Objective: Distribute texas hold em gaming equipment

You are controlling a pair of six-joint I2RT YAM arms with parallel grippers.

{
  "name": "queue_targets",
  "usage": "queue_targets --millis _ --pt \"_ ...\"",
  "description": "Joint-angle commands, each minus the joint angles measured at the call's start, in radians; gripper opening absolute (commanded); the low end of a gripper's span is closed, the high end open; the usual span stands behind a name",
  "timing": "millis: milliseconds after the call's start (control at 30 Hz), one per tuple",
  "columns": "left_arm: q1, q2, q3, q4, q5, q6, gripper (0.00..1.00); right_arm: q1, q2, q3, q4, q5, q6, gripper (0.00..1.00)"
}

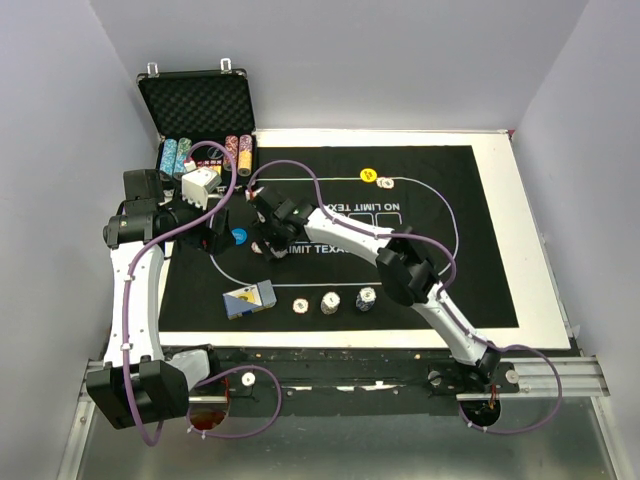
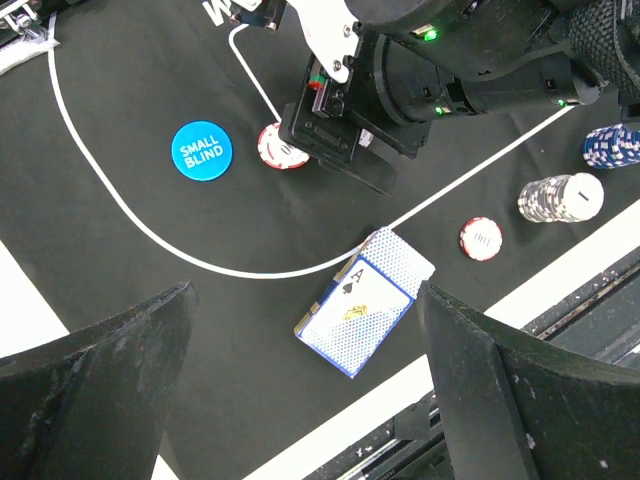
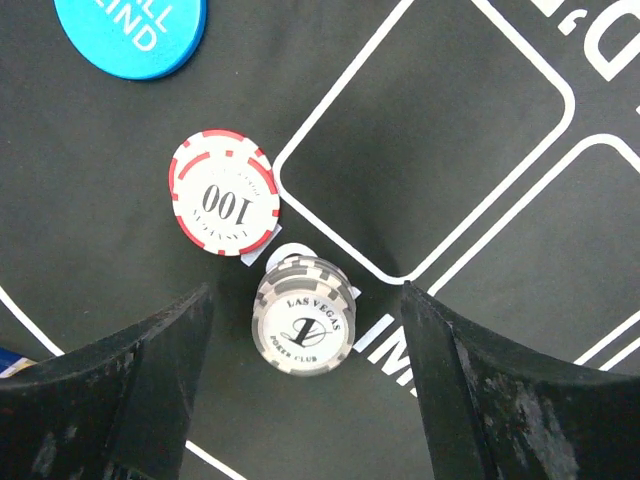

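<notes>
A grey-and-white poker chip stack (image 3: 303, 315) stands on the black mat between the fingers of my right gripper (image 3: 305, 290), which is open with a gap on each side. A single red-and-white chip (image 3: 224, 191) lies flat just beyond it, and the blue button (image 3: 130, 35) lies further off. My left gripper (image 2: 305, 290) hangs open above the mat near the blue-backed card deck (image 2: 366, 300), holding nothing. From above, both grippers (image 1: 215, 238) (image 1: 268, 245) flank the blue button (image 1: 238, 237). The yellow button (image 1: 368, 174) lies at the mat's far side.
Three chip piles (image 1: 299, 305) (image 1: 330, 302) (image 1: 366, 298) sit in a row along the mat's near edge, right of the deck (image 1: 250, 299). The open case (image 1: 195, 105) with several chip rows stands at the far left. The right arm crosses the mat's middle.
</notes>
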Motion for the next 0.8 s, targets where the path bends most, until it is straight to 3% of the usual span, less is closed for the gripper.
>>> queue_targets --millis 0,300,567,767 --pt "0.007 -0.006 0.009 0.004 0.026 -0.003 0.99 0.004 -0.047 -0.001 0.009 0.026 -0.010 0.85" --pt "0.008 -0.019 0.003 0.001 0.024 -0.003 0.99 0.006 -0.306 -0.138 -0.040 0.077 -0.003 0.89" --pt "0.007 -0.022 -0.008 0.001 0.032 0.000 0.99 0.049 -0.549 -0.543 -0.075 0.066 0.076 0.96" --pt "0.007 -0.023 -0.010 -0.004 0.024 0.004 0.99 0.096 -0.624 -0.719 -0.051 0.069 0.132 1.00"
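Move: The white chip stack at the near edge lies roughly 13 cm back and 12 cm to the right of the right hand, about level in height. The lone red chip stands about 7 cm to the left of that stack, and the blue chip stack 8 cm to its right and a touch farther out. Right under the right hand sit the white chips just placed, with another red chip 5 cm to their left. From the left hand the white stack is some 25 cm right, 5 back and 20 below. Its fingers already apart around the placed white chips, the right hand lifts clear of them, first almost straight up about 12 cm. It then swings back and to its right, roughly 10 cm each way, and finally sinks some 5 cm towards the white chip stack, the fingers spreading the rest of the way to fully open. It stays above the stack, still moving. ##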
